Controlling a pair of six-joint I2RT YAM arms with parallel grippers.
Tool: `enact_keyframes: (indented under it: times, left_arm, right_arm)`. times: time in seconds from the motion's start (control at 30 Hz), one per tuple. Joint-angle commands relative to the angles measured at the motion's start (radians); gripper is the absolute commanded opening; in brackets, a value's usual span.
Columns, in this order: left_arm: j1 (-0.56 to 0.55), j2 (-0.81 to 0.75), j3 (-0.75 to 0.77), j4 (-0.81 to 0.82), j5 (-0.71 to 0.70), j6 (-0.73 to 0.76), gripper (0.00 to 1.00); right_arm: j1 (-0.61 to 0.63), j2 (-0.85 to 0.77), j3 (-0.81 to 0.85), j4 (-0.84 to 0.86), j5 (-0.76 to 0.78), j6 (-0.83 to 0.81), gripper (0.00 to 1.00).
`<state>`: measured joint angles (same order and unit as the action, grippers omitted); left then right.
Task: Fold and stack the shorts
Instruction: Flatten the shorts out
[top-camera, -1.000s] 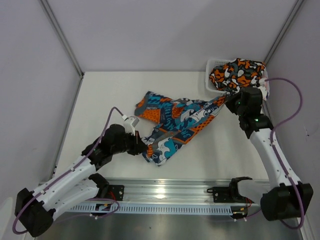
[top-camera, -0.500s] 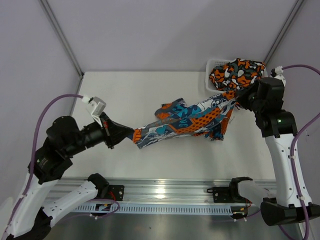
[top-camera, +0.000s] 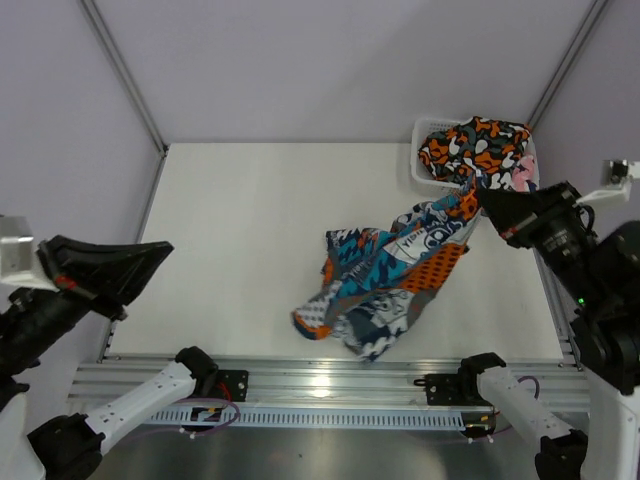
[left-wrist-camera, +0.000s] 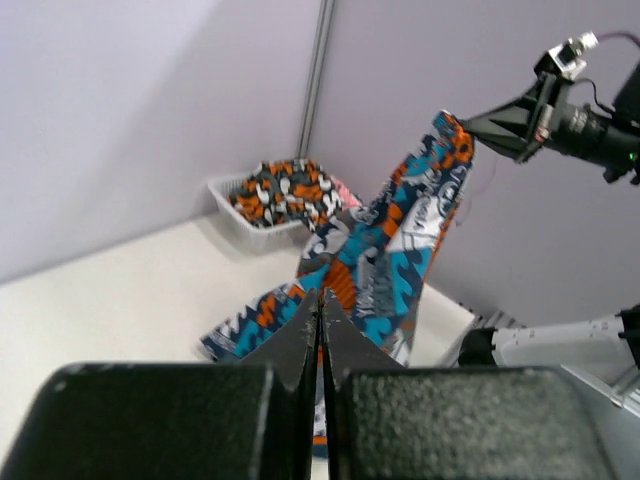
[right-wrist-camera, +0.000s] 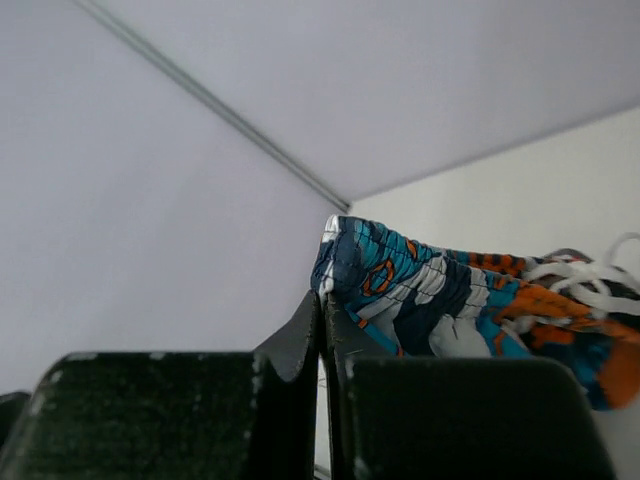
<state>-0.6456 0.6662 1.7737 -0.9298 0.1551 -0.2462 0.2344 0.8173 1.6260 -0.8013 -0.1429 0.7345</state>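
The blue-teal-orange patchwork shorts (top-camera: 385, 280) hang by one waistband corner from my right gripper (top-camera: 482, 197), which is shut on them high above the table's right side. Their lower end hangs in the air above the table. In the right wrist view the waistband hem (right-wrist-camera: 400, 280) sits pinched at the gripper (right-wrist-camera: 322, 296). My left gripper (top-camera: 166, 248) is raised at the far left, shut and empty; in its wrist view the closed gripper (left-wrist-camera: 321, 293) points at the hanging shorts (left-wrist-camera: 400, 235). Orange-black-white camouflage shorts (top-camera: 476, 143) fill the basket, with a pink patch (top-camera: 520, 180) beside them.
A white mesh basket (top-camera: 424, 131) stands at the back right corner, seen also in the left wrist view as the basket (left-wrist-camera: 232, 196). Grey walls with metal posts enclose the table. An aluminium rail (top-camera: 330, 385) runs along the near edge.
The left gripper has let go of the patchwork shorts and swung up and left. The right arm has risen, and the shorts' freed end swings loose in the air.
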Motion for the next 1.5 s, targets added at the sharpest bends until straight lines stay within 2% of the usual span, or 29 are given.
enact_keyframes:
  times: [0.0,0.07,0.13,0.17,0.2,0.23,0.3,0.33,0.37,0.57,0.63,0.73,0.77,0.87,0.97,1.2,1.4,1.47]
  left_arm:
    - [-0.003,-0.020,0.101,-0.018,-0.032,0.042,0.00]
    - [-0.003,-0.004,0.104,-0.033,-0.023,0.035,0.00]
    - [-0.003,0.004,0.020,-0.014,0.041,0.021,0.00]
    - [-0.003,-0.014,-0.088,0.014,0.069,0.009,0.03]
    - [-0.003,-0.034,-0.232,0.119,0.137,-0.036,0.17]
    - [-0.003,-0.054,-0.302,0.184,0.173,-0.062,0.24]
    - [-0.003,-0.117,-0.564,0.364,0.227,-0.140,0.39]
    - [-0.003,-0.132,-0.615,0.412,0.253,-0.159,0.41]
    - [-0.003,-0.154,-0.732,0.448,0.254,-0.185,0.43]
    - [-0.054,-0.168,-0.931,0.594,0.210,-0.218,0.47]
    - [-0.101,-0.149,-0.959,0.626,0.164,-0.222,0.48]
    - [-0.268,-0.075,-1.008,0.692,0.006,-0.209,0.50]
    - [-0.370,-0.050,-1.011,0.732,-0.090,-0.202,0.52]
    - [-0.526,0.061,-1.013,0.827,-0.243,-0.200,0.62]
    - [-0.603,0.191,-0.988,0.871,-0.285,-0.232,0.72]
    - [-0.727,0.487,-0.879,0.898,-0.422,-0.353,0.82]
    - [-0.729,0.653,-0.907,1.085,-0.324,-0.432,0.84]
    - [-0.739,0.679,-0.912,1.112,-0.334,-0.436,0.84]
  right_arm:
    - [-0.003,-0.053,0.044,0.108,-0.150,0.075,0.00]
    - [-0.024,-0.063,0.052,0.090,-0.185,0.098,0.00]
    - [-0.053,-0.049,0.061,0.060,-0.201,0.091,0.00]
    - [-0.061,-0.043,0.045,0.048,-0.202,0.086,0.00]
    - [-0.069,-0.044,0.026,0.048,-0.195,0.088,0.00]
    - [-0.075,-0.049,0.005,0.062,-0.190,0.091,0.00]
    - [-0.083,-0.053,-0.049,0.065,-0.147,0.095,0.00]
    - [-0.083,-0.053,-0.063,0.062,-0.130,0.097,0.00]
    - [-0.083,-0.050,-0.084,0.062,-0.113,0.095,0.00]
    - [-0.080,-0.021,-0.156,0.068,-0.005,0.100,0.00]
    - [-0.066,0.003,-0.195,0.083,0.029,0.098,0.00]
    - [0.003,0.051,-0.251,0.129,0.100,0.106,0.00]
    - [0.032,0.065,-0.259,0.140,0.127,0.106,0.00]
    - [0.127,0.120,-0.256,0.154,0.309,0.102,0.00]
    - [0.158,0.160,-0.239,0.182,0.364,0.100,0.00]
    - [0.190,0.281,-0.121,0.153,0.450,0.069,0.00]
    - [0.215,0.307,-0.103,0.149,0.494,0.057,0.00]
    - [0.215,0.310,-0.100,0.148,0.500,0.054,0.00]
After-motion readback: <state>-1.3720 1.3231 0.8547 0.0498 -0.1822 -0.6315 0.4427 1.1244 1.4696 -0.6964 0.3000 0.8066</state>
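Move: The shorts hang from the right gripper, still pinched by the waist corner. Their loose lower hem is about 21 cm to the left gripper's right, 3 cm ahead and roughly 44 cm below; the table's front edge lies directly beneath that gripper, some 50 cm down. From the right gripper the basket is about 45 cm ahead, 20 cm right and 40 cm below, and the hem some 9 cm back, 21 cm left and 42 cm below. Bring the empty left gripper down about 34 cm and across 30 cm to the right, after a small lift back, tipping it downward and opening the fingers wide as it nears the shorts' lower left corner. With the right, keep the pinch, draw back and up about 5 cm, then reach forward past the start and down towards the basket, nosing down some 20 degrees. ##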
